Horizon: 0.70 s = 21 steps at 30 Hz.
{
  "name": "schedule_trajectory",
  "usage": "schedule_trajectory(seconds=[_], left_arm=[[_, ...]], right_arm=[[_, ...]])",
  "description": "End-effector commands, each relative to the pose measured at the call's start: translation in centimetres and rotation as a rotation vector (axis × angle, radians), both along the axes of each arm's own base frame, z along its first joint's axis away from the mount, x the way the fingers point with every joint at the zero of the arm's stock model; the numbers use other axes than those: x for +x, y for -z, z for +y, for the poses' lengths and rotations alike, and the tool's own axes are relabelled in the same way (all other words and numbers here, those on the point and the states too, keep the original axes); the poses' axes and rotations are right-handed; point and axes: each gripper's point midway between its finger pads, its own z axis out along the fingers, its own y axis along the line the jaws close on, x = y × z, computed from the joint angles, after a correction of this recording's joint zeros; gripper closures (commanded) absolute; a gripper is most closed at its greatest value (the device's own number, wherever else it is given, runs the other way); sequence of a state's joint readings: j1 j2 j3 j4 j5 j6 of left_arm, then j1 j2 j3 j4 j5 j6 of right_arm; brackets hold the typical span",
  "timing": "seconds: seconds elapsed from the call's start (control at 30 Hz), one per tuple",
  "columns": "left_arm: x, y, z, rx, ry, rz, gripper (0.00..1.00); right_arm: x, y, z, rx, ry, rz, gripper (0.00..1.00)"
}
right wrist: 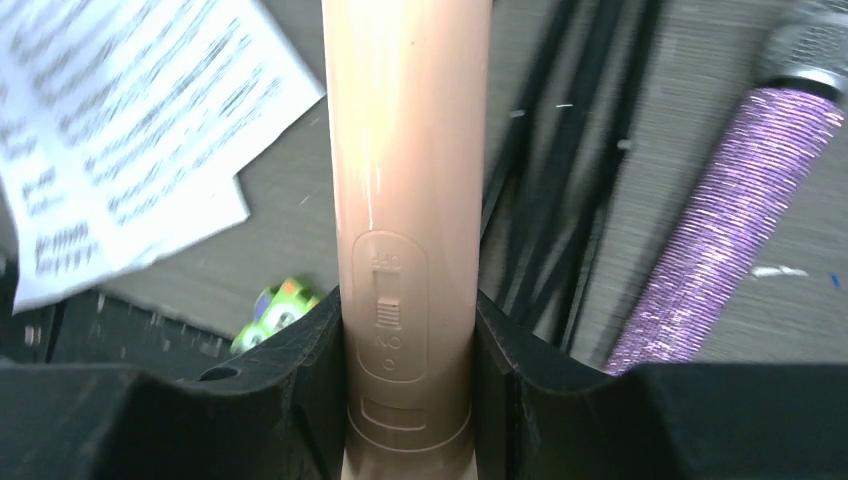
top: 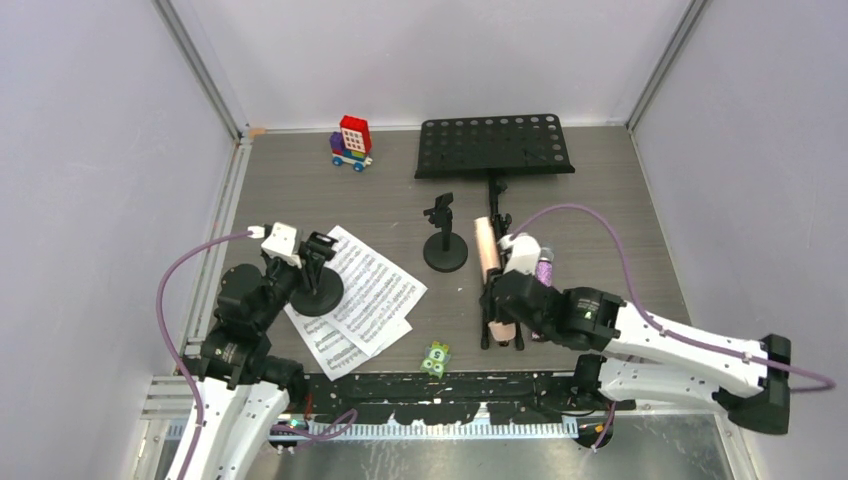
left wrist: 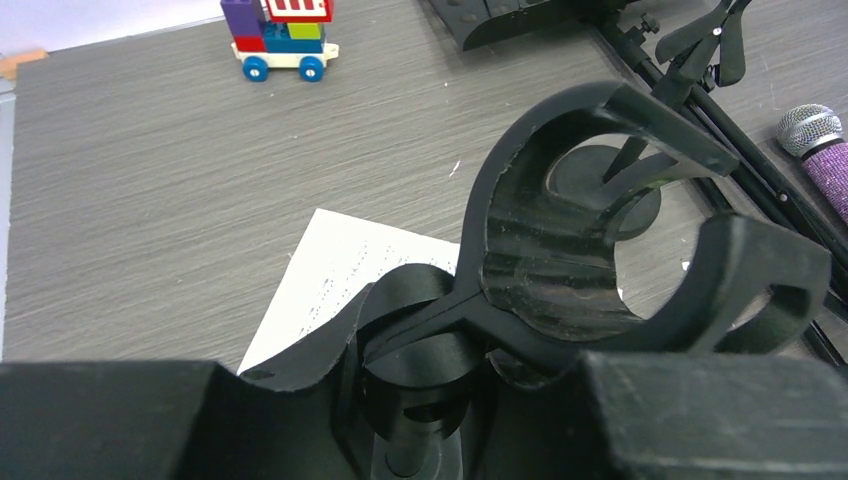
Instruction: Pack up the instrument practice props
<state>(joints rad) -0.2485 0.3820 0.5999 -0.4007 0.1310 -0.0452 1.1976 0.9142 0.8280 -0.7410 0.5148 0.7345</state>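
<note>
My left gripper (top: pixel 311 259) (left wrist: pixel 440 385) is shut on the stem of a short black mic mount (top: pixel 318 290) (left wrist: pixel 590 240), whose round base sits over the white sheet-music pages (top: pixel 372 290) (left wrist: pixel 335 275). My right gripper (top: pixel 498 300) (right wrist: pixel 408 375) is shut on the pink microphone (top: pixel 487 248) (right wrist: pixel 405 170), near its switch. The purple-glitter microphone (top: pixel 545 269) (right wrist: pixel 725 230) lies just to its right. A second mic mount (top: pixel 445 243) stands mid-table. The black perforated music desk (top: pixel 495 145) stands at the back, and its folded tripod legs (right wrist: pixel 560 190) lie under the pink microphone.
A red-blue toy brick vehicle (top: pixel 351 143) (left wrist: pixel 283 35) sits at the back left. A small green square piece (top: pixel 435 359) (right wrist: pixel 272 312) lies near the front edge. White walls close in the table on three sides.
</note>
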Motion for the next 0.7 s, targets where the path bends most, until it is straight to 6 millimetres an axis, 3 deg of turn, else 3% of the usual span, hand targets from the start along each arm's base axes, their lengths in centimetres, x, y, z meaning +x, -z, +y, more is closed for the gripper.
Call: schedule_trajectory(seconds=[0.0, 0.2, 0.3, 0.43, 0.47, 0.57, 0.67], left_arm=[[0.4, -4.9, -0.1, -0.045, -0.003, -0.156, 1.00], [0.4, -4.8, -0.2, -0.049, 0.004, -0.151, 1.00], [0.2, -4.7, -0.2, -0.055, 0.005, -0.150, 1.00], [0.2, -4.8, -0.2, -0.056, 0.002, -0.156, 1.00], [0.2, -4.8, -0.2, -0.056, 0.002, -0.156, 1.00], [0.1, -4.8, -0.2, -0.057, 0.002, -0.158, 1.00], [0.1, -4.9, -0.2, -0.059, 0.002, -0.159, 1.00]], right_arm=[[3.0, 0.9, -4.7, 0.082, 0.281, 0.020, 1.00], [6.8, 4.6, -7.9, 0.043, 0.370, 0.141, 0.98], [8.3, 6.0, -8.3, -0.021, 0.364, 0.198, 0.98], [9.5, 6.5, -8.8, -0.088, 0.359, 0.211, 0.95], [9.6, 6.7, -9.0, -0.101, 0.364, 0.214, 0.91], [9.5, 7.4, -9.3, -0.116, 0.377, 0.224, 0.63], [9.2, 8.1, -9.8, -0.135, 0.389, 0.235, 0.53]])
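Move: My right hand already holds the peach microphone. It is going to the gap between the folded stand's legs and the glitter microphone, about 8 cm ahead, 10 cm to my right and 14 cm down. The legs' middle is some 9 cm ahead and 5 cm right; the glitter microphone's middle is roughly 7 cm ahead and 15 cm right. From my left hand, that gap lies about 46 cm right, nearly level fore and aft, and some 22 cm below. My right hand keeps its grip on the peach microphone and carries it over the folded legs, about 10 cm right and 8 cm forward, wrist turning some 25 degrees clockwise. Once most of the sideways travel is done, I sink steeply towards the gap beside the glitter microphone, some 9 cm lower in all, tipping the fingers further down, and then nearly stop. ##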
